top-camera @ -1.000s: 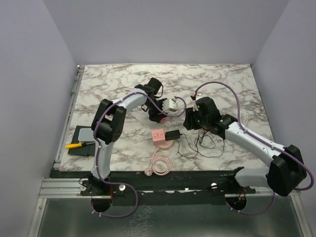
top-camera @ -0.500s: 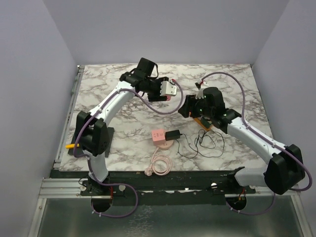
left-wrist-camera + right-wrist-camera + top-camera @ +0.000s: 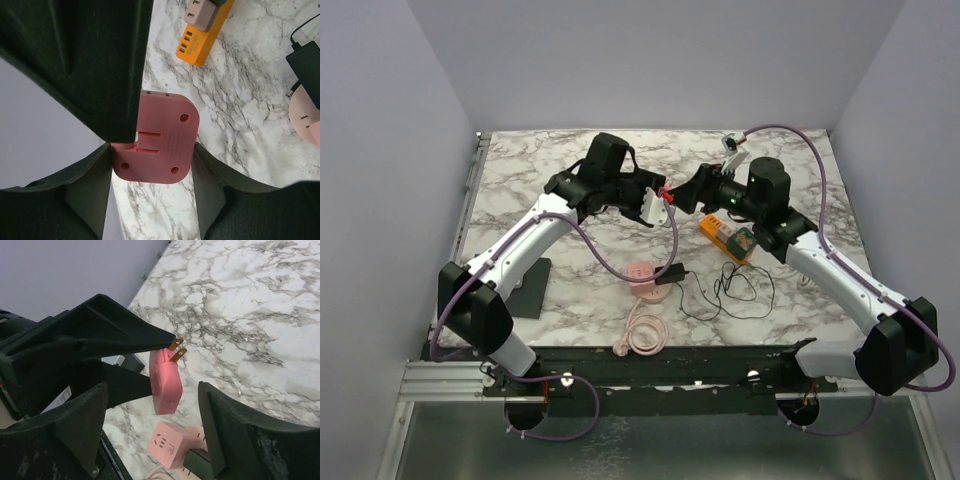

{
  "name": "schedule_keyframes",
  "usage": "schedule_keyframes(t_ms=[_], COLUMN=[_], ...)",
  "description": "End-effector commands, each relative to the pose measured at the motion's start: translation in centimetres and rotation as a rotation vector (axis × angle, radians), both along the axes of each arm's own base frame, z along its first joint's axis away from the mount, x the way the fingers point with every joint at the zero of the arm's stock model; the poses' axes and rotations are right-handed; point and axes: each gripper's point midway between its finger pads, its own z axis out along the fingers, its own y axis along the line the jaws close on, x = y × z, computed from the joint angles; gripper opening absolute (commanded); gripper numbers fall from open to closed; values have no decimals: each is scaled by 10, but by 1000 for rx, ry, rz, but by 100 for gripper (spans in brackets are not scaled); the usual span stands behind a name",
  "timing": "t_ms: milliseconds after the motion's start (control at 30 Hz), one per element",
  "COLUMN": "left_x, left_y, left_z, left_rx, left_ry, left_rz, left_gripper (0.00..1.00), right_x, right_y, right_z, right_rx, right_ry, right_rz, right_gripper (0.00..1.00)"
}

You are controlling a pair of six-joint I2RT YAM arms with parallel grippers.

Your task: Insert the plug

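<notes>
The pink plug (image 3: 159, 137) is a flat adapter with two brass prongs (image 3: 176, 349), and it hangs in mid-air above the table. My left gripper (image 3: 152, 150) is shut on it, one finger against each side. In the top view the left gripper (image 3: 658, 205) and the right gripper (image 3: 686, 194) meet nose to nose over the table's middle. My right gripper (image 3: 152, 387) is open, its fingers (image 3: 85, 420) standing either side of the plug (image 3: 165, 380) without touching it. An orange power strip (image 3: 724, 238) lies just right of the two grippers.
A pink cube socket (image 3: 641, 275) with a black adapter (image 3: 670, 272) plugged into its side sits on a pink disc at the front centre. Its pink cable coils (image 3: 645, 335) near the front edge, next to thin black wire loops (image 3: 740, 290). A dark pad (image 3: 530, 285) lies at the left.
Both arms have swung up and toward the back centre. The left gripper has carried the plug along. The right gripper's jaws have spread wider around it.
</notes>
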Motion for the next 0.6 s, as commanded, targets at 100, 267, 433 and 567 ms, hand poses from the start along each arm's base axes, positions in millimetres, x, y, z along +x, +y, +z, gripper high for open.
schedule_keyframes(t_ms=[100, 267, 433, 567], left_x=[-5, -9, -19, -28], left_y=[-9, -10, -17, -22], left_z=[37, 46, 58, 63], left_rx=[-82, -123, -190, -229], left_ry=[-124, -101, -27, 38], left_rz=[-38, -21, -9, 9], left_gripper=[23, 22, 21, 21], right_x=[-6, -2, 5, 6], right_y=[11, 8, 14, 25], right_z=[8, 9, 22, 33], right_rx=[56, 67, 123, 159], right_ry=[6, -17, -69, -103], right_rz=[66, 36, 47, 104], right_gripper=[78, 73, 64, 41])
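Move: The plug is already held between the left fingertips. It lies about 4 cm to the right hand's left and 1 cm ahead, nearly level with it and just past its open fingertips. On the table some 25 cm below, the orange power strip is about 7 cm ahead of the right hand and 13 cm to its right. The pink cube is 5 cm back and 10 cm left of the right hand, the black adapter 5 cm back and 2 cm left. Still pinching the plug by its sides, the left fingers lift it about 4 cm and carry it slightly right towards the right hand, tipping up some 10 degrees. The right hand eases up and left towards the plug, about 2 cm, its fingers reaching to either side of the housing and closing partway from wide open, with no clear touch yet. ##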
